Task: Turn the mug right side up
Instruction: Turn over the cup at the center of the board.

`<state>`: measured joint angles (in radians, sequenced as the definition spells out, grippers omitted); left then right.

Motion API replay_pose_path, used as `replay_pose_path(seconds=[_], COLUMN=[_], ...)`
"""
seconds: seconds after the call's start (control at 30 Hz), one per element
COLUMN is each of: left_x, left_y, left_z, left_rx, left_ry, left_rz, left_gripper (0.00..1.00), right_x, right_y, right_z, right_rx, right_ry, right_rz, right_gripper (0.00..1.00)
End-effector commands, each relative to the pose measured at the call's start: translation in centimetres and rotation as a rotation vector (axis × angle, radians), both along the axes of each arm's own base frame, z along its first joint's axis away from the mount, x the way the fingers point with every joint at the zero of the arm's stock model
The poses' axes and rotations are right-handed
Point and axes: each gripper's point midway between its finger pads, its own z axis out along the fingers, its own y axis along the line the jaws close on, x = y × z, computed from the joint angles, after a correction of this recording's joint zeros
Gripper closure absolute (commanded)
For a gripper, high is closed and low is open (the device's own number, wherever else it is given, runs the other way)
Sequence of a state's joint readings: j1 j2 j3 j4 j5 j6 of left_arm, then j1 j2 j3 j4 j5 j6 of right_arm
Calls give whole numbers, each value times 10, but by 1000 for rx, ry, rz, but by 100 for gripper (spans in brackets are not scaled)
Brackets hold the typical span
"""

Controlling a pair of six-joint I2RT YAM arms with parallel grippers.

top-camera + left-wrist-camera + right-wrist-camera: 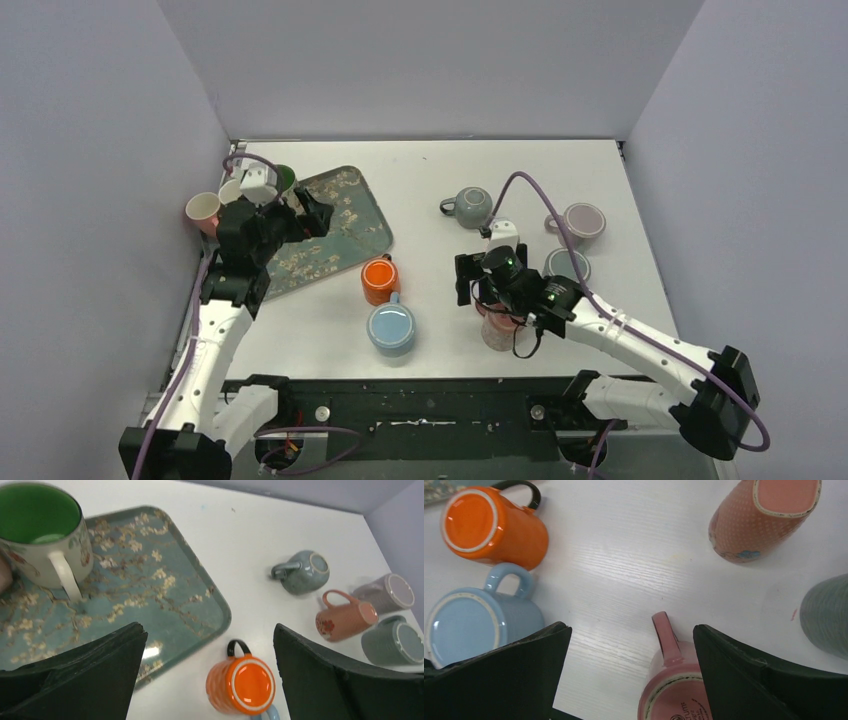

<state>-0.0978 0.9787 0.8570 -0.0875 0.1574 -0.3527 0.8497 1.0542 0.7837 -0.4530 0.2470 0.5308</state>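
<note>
A floral mug with a green inside stands upright, mouth up, at the far left corner of the patterned tray; in the top view the mug is partly hidden behind my left wrist. My left gripper is open and empty, over the patterned tray. My right gripper is also open, hovering over a pink mug that stands upside down with its handle still below the fingers, untouched.
Orange and blue mugs stand upside down mid-table. A grey mug, a salmon one, a purple-grey one and a grey-green one sit at the right. A cream cup stands on the tray, beside the floral mug.
</note>
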Motion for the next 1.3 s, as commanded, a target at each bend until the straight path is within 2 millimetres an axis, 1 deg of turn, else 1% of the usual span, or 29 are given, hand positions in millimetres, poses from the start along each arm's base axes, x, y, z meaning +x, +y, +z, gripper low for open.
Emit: replay_pose_path(seconds=[0.0, 0.07, 0.13, 0.2, 0.27, 0.33, 0.4, 0.53, 0.57, 0.63, 0.8, 0.87, 1.03, 1.07, 1.17, 1.27], left_x=[-42, -54, -65, -71, -74, -77, -81, -88, -90, -92, -97, -98, -100, -100, -101, -100], left_y=[-13, -13, -17, -17, -16, -17, -23, -30, -31, -32, -36, -36, -40, -39, -40, -39], left_z=[-40, -52, -56, -56, -51, -46, -42, -38, -37, -35, -33, -32, -30, -30, -31, -30], left_rx=[-31, -44, -56, -44, -29, -33, -38, -31, -30, -24, -11, -9, -9, -9, -8, -7], left_ry=[88, 94, 84, 84, 66, 46, 29, 16, 12, 6, 1, -4, -11, -10, -10, -10], left_rz=[-83, -87, -114, -126, -127, -134, -169, -195, -200, -205, -221, -221, -235, -234, -234, -230], left_gripper=[3, 3, 3, 3, 3, 3, 3, 3, 3, 3, 3, 3, 3, 3, 3, 3], right_x=[14, 17, 16, 16, 17, 17, 18, 15, 14, 13, 12, 7, -2, -2, -3, -2], right_y=[-7, -9, -8, -8, -8, -7, -6, -10, -11, -15, -20, -17, -23, -24, -24, -20], right_z=[4, -4, -14, -21, -23, -22, -23, -32, -36, -40, -49, -54, -75, -79, -88, -91], right_rx=[-121, -145, -161, -176, -192, -194, -197, -261, -280, -311, -340, -327, -369, -372, -372, -361], right_ry=[9, 53, 113, 158, 177, 187, 212, 290, 309, 347, 417, 455, 552, 566, 595, 601], right_rz=[5, 17, 62, 83, 93, 112, 131, 152, 157, 168, 189, 223, 268, 275, 280, 290], right_gripper=[0, 0, 2, 8, 17, 24, 30, 51, 54, 56, 56, 56, 57, 59, 71, 82])
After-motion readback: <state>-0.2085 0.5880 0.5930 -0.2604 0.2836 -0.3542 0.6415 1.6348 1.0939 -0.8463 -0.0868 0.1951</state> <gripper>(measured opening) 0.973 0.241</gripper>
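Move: The pink mug stands upside down about 5 cm back, 7 cm right and 10 cm below the right hand, its handle reaching up to roughly 1 cm back, 3 cm right and 9 cm below. From that hand, the blue mug is some 15 cm left and 5 cm back, the orange mug 17 cm left and 4 cm ahead, the terracotta mug 12 cm ahead and 7 cm right. From the left hand, the pink mug lies around 18 cm back, 37 cm right and 22 cm lower. Lower the open right gripper about 9 cm and a little to the right, onto the pink mug's handle, tipping its fingers some 35 degrees steeper towards the table. Narrow the fingers on the way down, then close them further with the handle between the pads, pinching it. Meanwhile draw the open left gripper back about 10 cm from the tray, lower and slightly right. ##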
